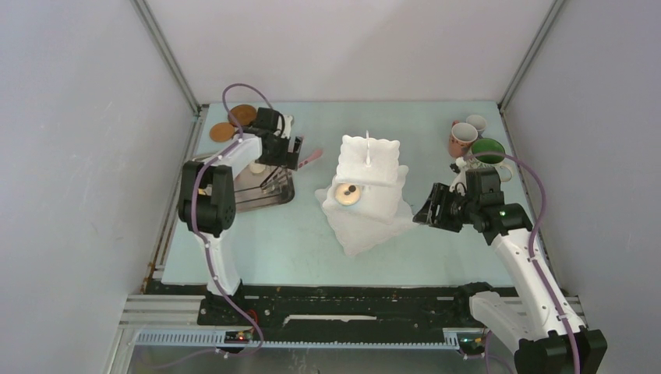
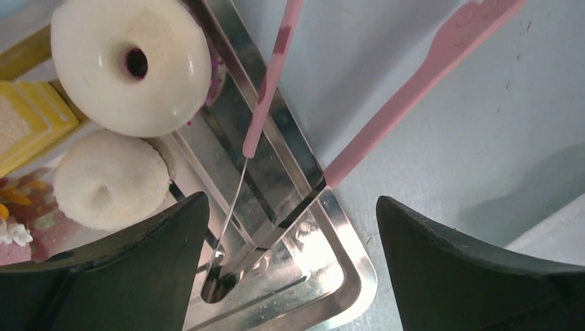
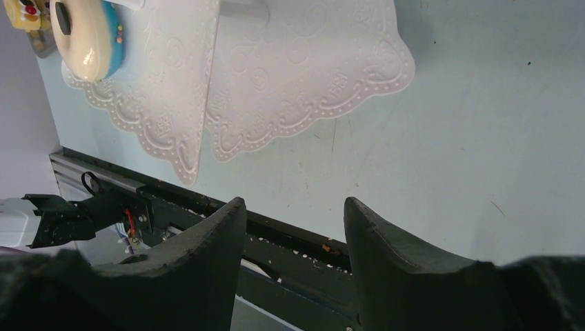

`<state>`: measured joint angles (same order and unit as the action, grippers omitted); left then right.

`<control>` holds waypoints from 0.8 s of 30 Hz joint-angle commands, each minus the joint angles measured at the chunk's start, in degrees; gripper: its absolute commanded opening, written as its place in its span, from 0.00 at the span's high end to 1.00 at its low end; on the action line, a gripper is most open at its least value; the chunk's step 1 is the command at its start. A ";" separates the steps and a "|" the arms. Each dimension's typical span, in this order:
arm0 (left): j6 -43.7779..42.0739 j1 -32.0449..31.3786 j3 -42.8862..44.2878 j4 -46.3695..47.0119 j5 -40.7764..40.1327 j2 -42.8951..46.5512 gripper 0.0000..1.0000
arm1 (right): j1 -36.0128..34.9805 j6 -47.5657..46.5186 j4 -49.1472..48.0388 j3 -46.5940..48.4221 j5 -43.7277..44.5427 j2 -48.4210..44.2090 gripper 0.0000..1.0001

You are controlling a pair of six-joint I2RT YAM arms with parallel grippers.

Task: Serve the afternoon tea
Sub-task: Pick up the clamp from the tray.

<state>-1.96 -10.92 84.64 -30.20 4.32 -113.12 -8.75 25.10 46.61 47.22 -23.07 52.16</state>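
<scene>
The white three-tier stand (image 1: 372, 160) stands mid-table, carrying one donut (image 1: 348, 193) on a lower tier. My left gripper (image 1: 274, 174) hangs open over the grey metal tray (image 1: 248, 199). Below its wide-apart jaws (image 2: 290, 207) lie the pink tongs (image 2: 414, 89), their metal end on the tray corner, held by nothing. A white donut (image 2: 131, 65), a sugared donut (image 2: 110, 181) and yellow cakes (image 2: 24, 124) sit on the tray. My right gripper (image 1: 427, 210) is open and empty just right of the stand (image 3: 310, 83). Its jaws (image 3: 293, 207) point down and left, toward the stand.
Two brown coasters (image 1: 243, 114) lie at the back left corner. Pink (image 1: 462, 139), pale (image 1: 476, 123) and green-inside (image 1: 488, 152) mugs cluster at the back right, behind my right arm. Frame posts and walls close in both sides.
</scene>
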 commanded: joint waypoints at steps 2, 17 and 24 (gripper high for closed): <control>0.30 -0.17 5.96 -1.58 0.74 -2.29 0.03 | -0.31 0.95 0.37 2.44 0.72 -0.66 0.43; 4.47 -2.34 13.13 -10.91 -3.85 -9.75 0.14 | -1.09 1.35 -0.05 2.44 0.77 -1.49 0.43; 8.20 -3.37 11.10 -10.77 -6.64 -8.18 0.29 | -1.15 1.03 0.56 2.44 0.88 -1.95 0.43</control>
<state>3.33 -13.26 95.46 -40.97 0.16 -123.02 -9.65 26.35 46.81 47.22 -22.65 51.18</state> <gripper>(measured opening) 0.736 0.572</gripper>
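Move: The clamp lies in an open V across the tray's right edge, hinge towards the robot; its middle, where the pink handles begin, is about 4 cm below the left hand, 1 cm ahead and 1 cm to the right. The donut sits roughly 6 cm ahead and 4 cm left of that hand, the white bun about 7 cm left and 1 cm ahead. From the right hand the clamp is some 32 cm left and 21 cm ahead, lower down. The left hand, fingers wide open, first slides about 2 cm forward over the clamp, then turns back by as much while sinking some 3 cm onto it, the wrist tipping about 10 degrees so the fingers point more steeply down. As it settles with one finger outside each arm of the V, where the pink handles meet the metal, the fingers start to close, by about a quarter of their range, and come right up to both arms. ##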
